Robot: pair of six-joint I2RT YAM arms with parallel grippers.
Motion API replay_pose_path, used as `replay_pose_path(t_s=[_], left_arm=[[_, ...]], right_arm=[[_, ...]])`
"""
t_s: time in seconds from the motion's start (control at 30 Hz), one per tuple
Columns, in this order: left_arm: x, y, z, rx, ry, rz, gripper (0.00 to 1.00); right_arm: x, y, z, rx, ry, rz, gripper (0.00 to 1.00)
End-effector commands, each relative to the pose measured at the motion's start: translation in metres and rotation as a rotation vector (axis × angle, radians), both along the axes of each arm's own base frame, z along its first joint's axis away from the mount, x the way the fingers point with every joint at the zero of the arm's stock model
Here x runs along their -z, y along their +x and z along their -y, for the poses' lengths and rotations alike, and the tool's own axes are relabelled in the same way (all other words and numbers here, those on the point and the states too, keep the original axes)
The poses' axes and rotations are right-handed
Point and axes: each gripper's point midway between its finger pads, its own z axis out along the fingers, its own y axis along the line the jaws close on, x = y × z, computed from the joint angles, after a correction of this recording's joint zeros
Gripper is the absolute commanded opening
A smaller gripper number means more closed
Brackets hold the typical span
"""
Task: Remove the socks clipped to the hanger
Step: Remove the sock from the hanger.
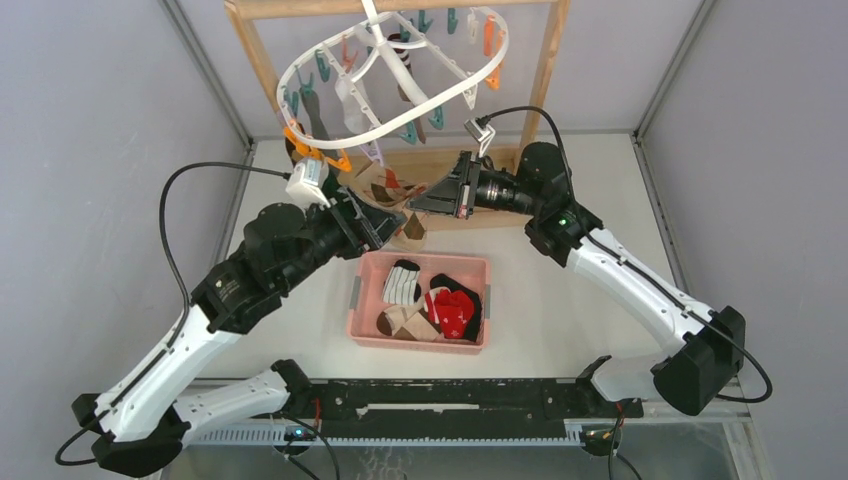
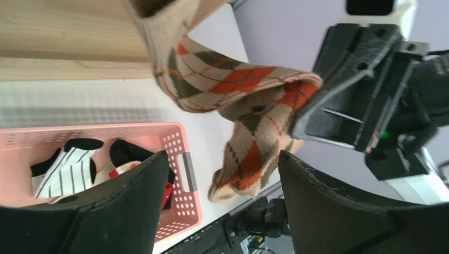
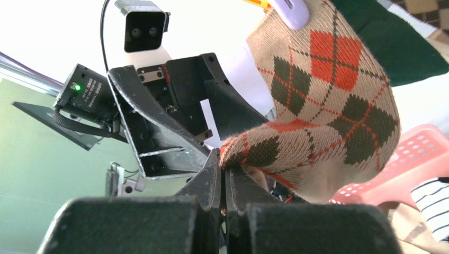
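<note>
The white oval hanger [image 1: 372, 142] hangs tilted from the wooden frame, with other socks dangling from its coloured clips. A beige argyle sock [image 3: 328, 106] with orange and dark diamonds hangs from a purple clip [image 3: 288, 10]. My right gripper [image 3: 224, 159] is shut on that sock's lower edge, pulling it sideways. The same argyle sock [image 2: 233, 84] droops in front of my left gripper [image 2: 222, 180]. That gripper is open, and the sock's loose end hangs between its fingers without touching them. From above, the left gripper [image 1: 392, 222] and right gripper [image 1: 418, 203] meet under the hanger at the sock [image 1: 392, 188].
A pink basket [image 1: 420, 258] sits on the table just below the grippers, holding a white black-striped sock [image 1: 403, 283], a red patterned one [image 1: 455, 310] and others. The wooden frame post [image 1: 548, 70] stands behind. Grey walls enclose both sides.
</note>
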Motion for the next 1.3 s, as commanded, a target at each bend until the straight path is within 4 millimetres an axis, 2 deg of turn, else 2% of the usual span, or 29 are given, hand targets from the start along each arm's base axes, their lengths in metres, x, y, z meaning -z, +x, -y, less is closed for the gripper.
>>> replay_pose_path(t_s=[0.0, 0.27, 0.47, 0.5, 0.67, 0.77, 0.83, 0.9, 1.07, 1.27], left_arm=[[-0.015, -0.009, 0.013, 0.091, -0.065, 0.074, 0.8], [-0.021, -0.015, 0.022, 0.147, -0.111, 0.094, 0.81], [-0.019, -0.017, 0.02, 0.143, -0.126, 0.101, 0.8], [-0.019, -0.018, 0.02, 0.144, -0.128, 0.104, 0.76], [-0.024, -0.017, 0.022, 0.153, -0.131, 0.121, 0.41], [-0.026, -0.016, 0.021, 0.147, -0.125, 0.124, 0.25], [-0.027, -0.015, 0.015, 0.123, -0.109, 0.124, 0.02], [-0.027, -0.014, 0.008, 0.098, -0.083, 0.121, 0.0], [-0.024, -0.015, -0.012, 0.036, -0.019, 0.11, 0.0], [-0.023, -0.017, -0.033, -0.038, 0.013, 0.1, 0.0]], right_arm=[[-0.031, -0.007, 0.005, -0.033, 0.142, -0.019, 0.0], [-0.03, -0.004, 0.003, -0.035, 0.157, -0.04, 0.0], [-0.035, -0.005, 0.0, -0.056, 0.189, -0.062, 0.0], [-0.035, -0.005, -0.001, -0.058, 0.192, -0.065, 0.0], [-0.032, -0.009, -0.004, -0.07, 0.18, -0.072, 0.0], [-0.028, -0.012, -0.005, -0.072, 0.164, -0.073, 0.0], [-0.025, -0.012, -0.004, -0.065, 0.148, -0.073, 0.0], [-0.021, -0.012, -0.002, -0.052, 0.124, -0.072, 0.0], [-0.008, -0.011, 0.007, -0.009, 0.054, -0.06, 0.13], [0.003, -0.008, 0.017, 0.054, -0.019, -0.026, 0.39]])
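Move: The argyle sock's drooping fold hangs about 3 cm to the left hand's right and 1 cm above it, level fore and aft. Its lavender clip is some 7 cm ahead, 3 cm left and 9 cm up; the green sock is about 8 cm ahead, 7 cm left and 3 cm up. The pink basket is roughly 30 cm below, 3 cm right. From the right hand, already pinching the sock, the left fingers are about 2 cm back, 4 cm left and 3 cm down. Ease the open left gripper about 2 cm right, slightly back and up, to the fold beside the right fingertips, and close it there to pinch the knit. Keep the right grip while lifting about 2 cm; once the left is shut, open the right about a third and sink some 3 cm as the left draws back left and down 2 to 3 cm with the sock. ##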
